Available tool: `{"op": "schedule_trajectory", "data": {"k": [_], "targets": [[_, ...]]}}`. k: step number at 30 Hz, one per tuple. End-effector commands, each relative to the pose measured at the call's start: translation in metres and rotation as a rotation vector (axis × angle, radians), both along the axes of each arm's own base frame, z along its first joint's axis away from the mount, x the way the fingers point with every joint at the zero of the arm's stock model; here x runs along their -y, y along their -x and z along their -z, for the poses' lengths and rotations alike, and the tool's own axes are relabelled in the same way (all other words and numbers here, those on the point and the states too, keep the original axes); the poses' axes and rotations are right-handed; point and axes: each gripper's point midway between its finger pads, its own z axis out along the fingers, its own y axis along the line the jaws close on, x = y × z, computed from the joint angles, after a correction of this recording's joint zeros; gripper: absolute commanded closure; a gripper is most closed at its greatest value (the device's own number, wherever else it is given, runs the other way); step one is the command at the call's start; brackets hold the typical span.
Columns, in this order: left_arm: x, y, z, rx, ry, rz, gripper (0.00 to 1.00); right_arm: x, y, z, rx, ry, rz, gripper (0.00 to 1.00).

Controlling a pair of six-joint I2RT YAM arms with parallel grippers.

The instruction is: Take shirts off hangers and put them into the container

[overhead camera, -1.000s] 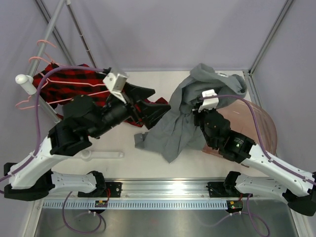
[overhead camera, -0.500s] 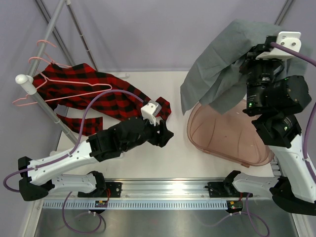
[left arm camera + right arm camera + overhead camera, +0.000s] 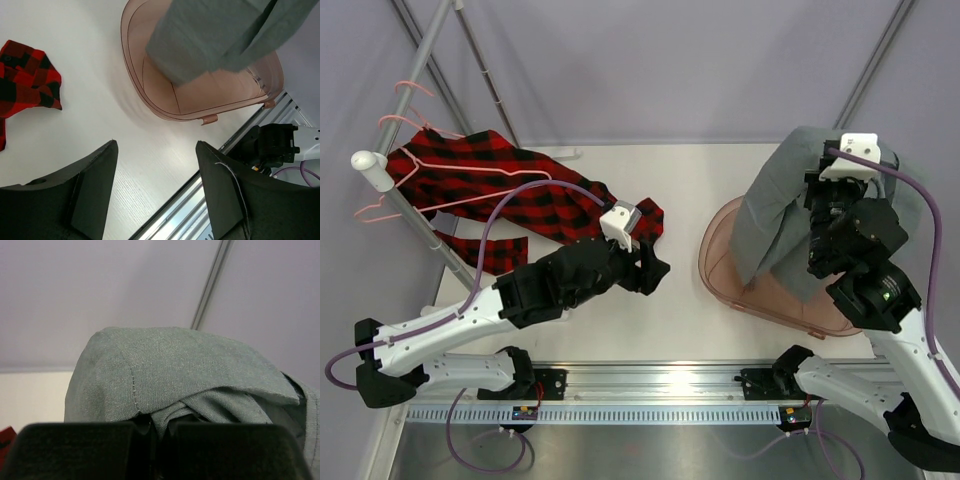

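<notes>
The grey shirt (image 3: 775, 215) hangs from my right gripper (image 3: 160, 427), which is shut on a bunched fold of it (image 3: 175, 370). Its lower part drapes into the pinkish container (image 3: 712, 268). The red-and-black plaid shirt (image 3: 510, 195) is on a pink wire hanger (image 3: 470, 188) on the rail at the left, one sleeve trailing over the table. My left gripper (image 3: 658, 267) is open and holds nothing, well above the table beside that sleeve's end (image 3: 648, 215). In the left wrist view its fingers (image 3: 95, 185) frame bare table, with the container (image 3: 134, 75) and grey shirt (image 3: 210, 35) beyond.
A slanted grey rail pole (image 3: 425, 232) with a white end cap (image 3: 367, 160) carries other bare pink hangers (image 3: 405, 92). Thin frame posts (image 3: 865, 80) rise at the back corners. The metal mounting rail (image 3: 650, 380) runs along the near edge.
My right arm lifted the grey shirt off the table, swung it over the container, and has now lowered it. My left gripper moved down, narrowing somewhat.
</notes>
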Motion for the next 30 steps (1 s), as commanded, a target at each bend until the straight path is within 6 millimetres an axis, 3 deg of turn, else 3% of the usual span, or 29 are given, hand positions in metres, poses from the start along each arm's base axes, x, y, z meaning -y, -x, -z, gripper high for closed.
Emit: {"op": "schedule_trajectory", "data": {"k": [1, 4, 7, 8, 11, 12, 14, 19, 22, 24, 25, 26, 27, 28, 29, 30], "targets": [[0.004, 0.001, -0.020, 0.014, 0.096, -0.001, 0.32, 0.020, 0.014, 0.016, -0.015, -0.081, 0.065, 1.00], [0.003, 0.003, -0.020, 0.006, 0.100, -0.004, 0.32, 0.018, 0.012, 0.068, -0.172, -0.073, 0.104, 1.00], [-0.002, 0.004, -0.019, 0.006, 0.090, -0.013, 0.31, 0.016, 0.010, 0.105, -0.280, -0.155, 0.178, 1.00], [-0.004, 0.004, -0.019, 0.006, 0.087, -0.015, 0.30, 0.020, 0.018, 0.123, -0.338, -0.194, 0.223, 0.86], [-0.010, 0.004, -0.015, 0.004, 0.066, -0.029, 0.30, 0.009, 0.023, 0.152, -0.454, -0.249, 0.215, 0.28], [-0.011, 0.005, -0.014, 0.002, 0.062, -0.029, 0.30, 0.006, 0.025, 0.156, -0.477, -0.264, 0.200, 0.01], [-0.014, 0.005, -0.011, -0.003, 0.053, -0.031, 0.29, 0.000, 0.025, 0.159, -0.489, -0.298, 0.168, 0.01], [-0.026, 0.001, 0.000, -0.020, 0.027, -0.093, 0.30, -0.012, 0.033, 0.122, -0.428, -0.384, 0.010, 0.00], [-0.036, -0.004, 0.008, -0.035, 0.028, -0.162, 0.32, -0.039, 0.032, 0.099, -0.394, -0.425, -0.175, 0.01], [-0.043, -0.006, 0.021, -0.061, 0.034, -0.211, 0.34, -0.090, 0.031, 0.091, -0.429, -0.391, -0.458, 0.01], [-0.044, -0.006, 0.027, -0.070, 0.039, -0.221, 0.35, -0.113, 0.025, 0.067, -0.368, -0.392, -0.579, 0.01], [-0.047, -0.005, 0.035, -0.086, 0.038, -0.236, 0.34, -0.144, 0.028, 0.060, -0.376, -0.339, -0.752, 0.01], [-0.052, -0.004, 0.053, -0.121, 0.028, -0.270, 0.34, -0.168, 0.014, 0.062, -0.404, -0.312, -0.813, 0.01], [-0.058, -0.002, 0.060, -0.140, 0.022, -0.286, 0.32, -0.183, 0.013, 0.031, -0.335, -0.304, -0.899, 0.00], [-0.061, 0.001, 0.068, -0.160, 0.024, -0.295, 0.32, -0.215, 0.012, 0.033, -0.360, -0.239, -1.045, 0.00], [-0.064, 0.006, 0.078, -0.188, 0.033, -0.303, 0.32, -0.227, 0.010, 0.014, -0.293, -0.224, -1.113, 0.00]]}}
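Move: The right hand, holding the grey shirt by its upper part, is almost directly over the container, whose middle lies some 44 cm below and about 2 cm to its left. The checked shirt on the rack is roughly 50 cm to this hand's left, 9 cm farther out and 34 cm lower. From the left hand, empty and open, that checked shirt is some 22 cm left, 17 cm ahead and 15 cm below; the container is about 31 cm right, 9 cm ahead and 26 cm below. The right fingers let go of the grey shirt over the container, opening wide as the hand drops about 16 cm and tips down some 30 degrees. Empty, it then climbs and swings left towards the checked shirt, turning counter-clockwise. The open left hand lingers, then sinks and slides left, also nearing the checked shirt and touching nothing. ##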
